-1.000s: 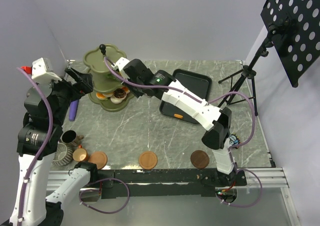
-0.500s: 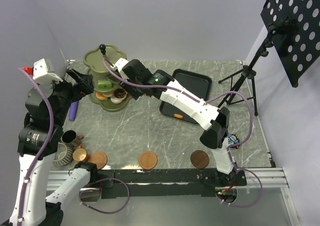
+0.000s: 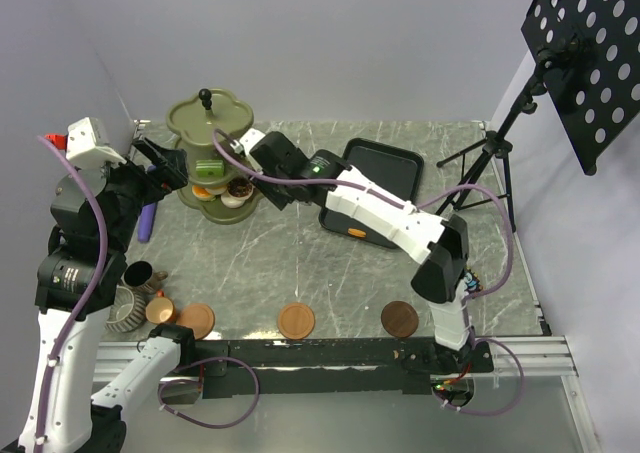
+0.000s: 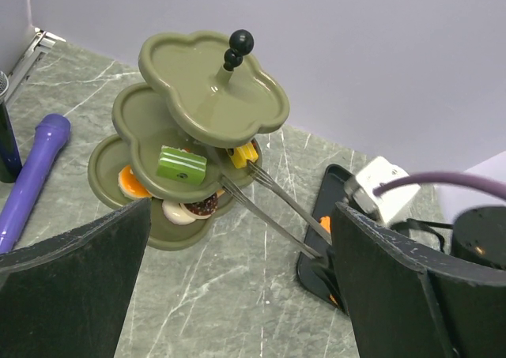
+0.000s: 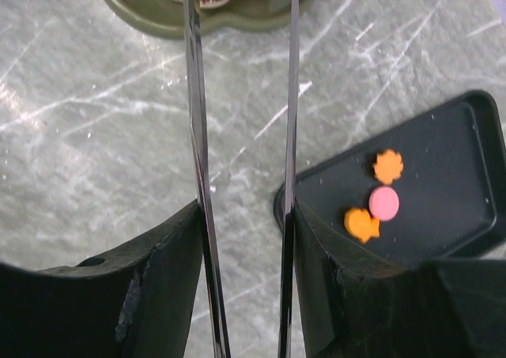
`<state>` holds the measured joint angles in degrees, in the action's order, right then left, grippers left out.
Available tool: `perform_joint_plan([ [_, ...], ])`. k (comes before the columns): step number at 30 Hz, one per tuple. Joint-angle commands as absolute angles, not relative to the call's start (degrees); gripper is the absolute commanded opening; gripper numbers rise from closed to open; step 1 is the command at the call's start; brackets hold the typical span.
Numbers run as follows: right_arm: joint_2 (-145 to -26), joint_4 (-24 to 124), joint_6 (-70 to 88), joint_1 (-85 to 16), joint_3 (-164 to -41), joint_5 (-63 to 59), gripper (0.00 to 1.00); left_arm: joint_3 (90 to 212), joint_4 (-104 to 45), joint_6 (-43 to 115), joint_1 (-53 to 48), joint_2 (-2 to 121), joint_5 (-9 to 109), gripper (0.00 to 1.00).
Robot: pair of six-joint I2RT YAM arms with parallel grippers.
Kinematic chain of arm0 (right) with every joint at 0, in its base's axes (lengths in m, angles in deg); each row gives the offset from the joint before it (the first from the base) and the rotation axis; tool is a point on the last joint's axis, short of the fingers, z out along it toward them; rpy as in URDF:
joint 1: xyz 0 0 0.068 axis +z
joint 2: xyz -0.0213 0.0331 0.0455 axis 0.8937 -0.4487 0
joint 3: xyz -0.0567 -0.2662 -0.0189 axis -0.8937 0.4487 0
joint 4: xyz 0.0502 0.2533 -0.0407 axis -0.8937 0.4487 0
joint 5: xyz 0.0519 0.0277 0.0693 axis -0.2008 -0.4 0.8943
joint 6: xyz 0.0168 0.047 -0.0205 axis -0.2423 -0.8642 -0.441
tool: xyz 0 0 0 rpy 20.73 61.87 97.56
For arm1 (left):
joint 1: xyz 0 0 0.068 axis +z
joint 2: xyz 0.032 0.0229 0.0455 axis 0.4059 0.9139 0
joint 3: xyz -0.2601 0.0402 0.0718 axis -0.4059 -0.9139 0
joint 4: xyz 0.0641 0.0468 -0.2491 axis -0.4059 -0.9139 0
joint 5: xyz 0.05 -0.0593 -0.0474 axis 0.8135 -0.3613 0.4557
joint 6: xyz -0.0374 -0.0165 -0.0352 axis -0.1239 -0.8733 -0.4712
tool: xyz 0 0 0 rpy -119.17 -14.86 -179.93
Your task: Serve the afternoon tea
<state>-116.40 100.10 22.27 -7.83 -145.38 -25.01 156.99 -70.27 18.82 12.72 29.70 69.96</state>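
Observation:
The olive-green three-tier stand (image 3: 207, 123) stands at the back left. Its lower tiers hold a green pastry (image 4: 181, 164), a yellow-orange one (image 4: 243, 154), an orange one (image 4: 130, 182) and a brown one (image 4: 202, 205). My right gripper (image 5: 243, 216) is part open on the metal tongs (image 5: 195, 137). The tongs' arms are spread and their tips lie at the stand's middle tier beside the yellow-orange pastry. My left gripper (image 4: 241, 216) hangs open left of the stand, holding nothing. Two orange pastries (image 5: 387, 167) and a pink one (image 5: 384, 203) lie on the black tray (image 5: 451, 176).
A striped grey cup (image 3: 125, 311), a copper cup (image 3: 159, 310) and a dark cup (image 3: 140, 275) cluster at the front left. Three brown saucers (image 3: 296, 321) line the near edge. A purple object (image 4: 35, 160) lies left of the stand. A tripod (image 3: 490, 153) stands at the right.
My right arm has drawn back a little from the stand toward the right, and the tongs' arms stand wider apart than a second ago. The left arm has hardly moved.

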Motion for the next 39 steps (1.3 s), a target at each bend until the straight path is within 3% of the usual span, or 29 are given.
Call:
perform_joint_plan([
  [1,-105.38,97.98,20.01,-6.30,-142.14,-28.57,0.53,157.19,-68.33,19.10,12.52,29.66,70.87,1.00],
  [9,-94.91,100.79,15.71,-7.00,-131.86,-32.70,0.52,156.84,-67.89,18.39,12.61,30.37,70.35,1.00],
  [16,-85.07,96.41,10.08,-18.50,-107.44,-27.80,0.52,156.67,-67.80,18.04,12.43,30.54,69.55,1.00],
  [21,-83.39,90.96,12.44,-24.40,-97.58,-24.28,0.52,156.75,-68.15,18.22,11.99,30.46,69.99,1.00],
  [39,-96.74,81.54,18.86,-31.61,-99.58,-24.88,0.52,158.16,-70.09,18.04,11.20,30.46,71.40,1.00],
])
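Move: The tongs in the right hand reach for the pink macaron on the black tray, about 21 cm to its right, 7 cm ahead and 24 cm below. The flower biscuit lies some 3 cm left of the macaron and 3 cm farther out; the orange fish lies 4 cm nearer. The yellow cake sits on the stand, about 9 cm ahead, 6 cm left and 11 cm below. From the left hand, the macaron is around 41 cm right, 14 cm ahead and 42 cm below. Backing off and lifting about 6 cm first, the right hand draws the open tongs away from the yellow cake, then sweeps right some 22 cm and down towards the black tray, turning roughly 25 degrees clockwise. It finishes easing forward about 5 cm and lower, the tongs pointing more steeply down over the pink macaron and orange fish, with the grip on the tongs unchanged. ##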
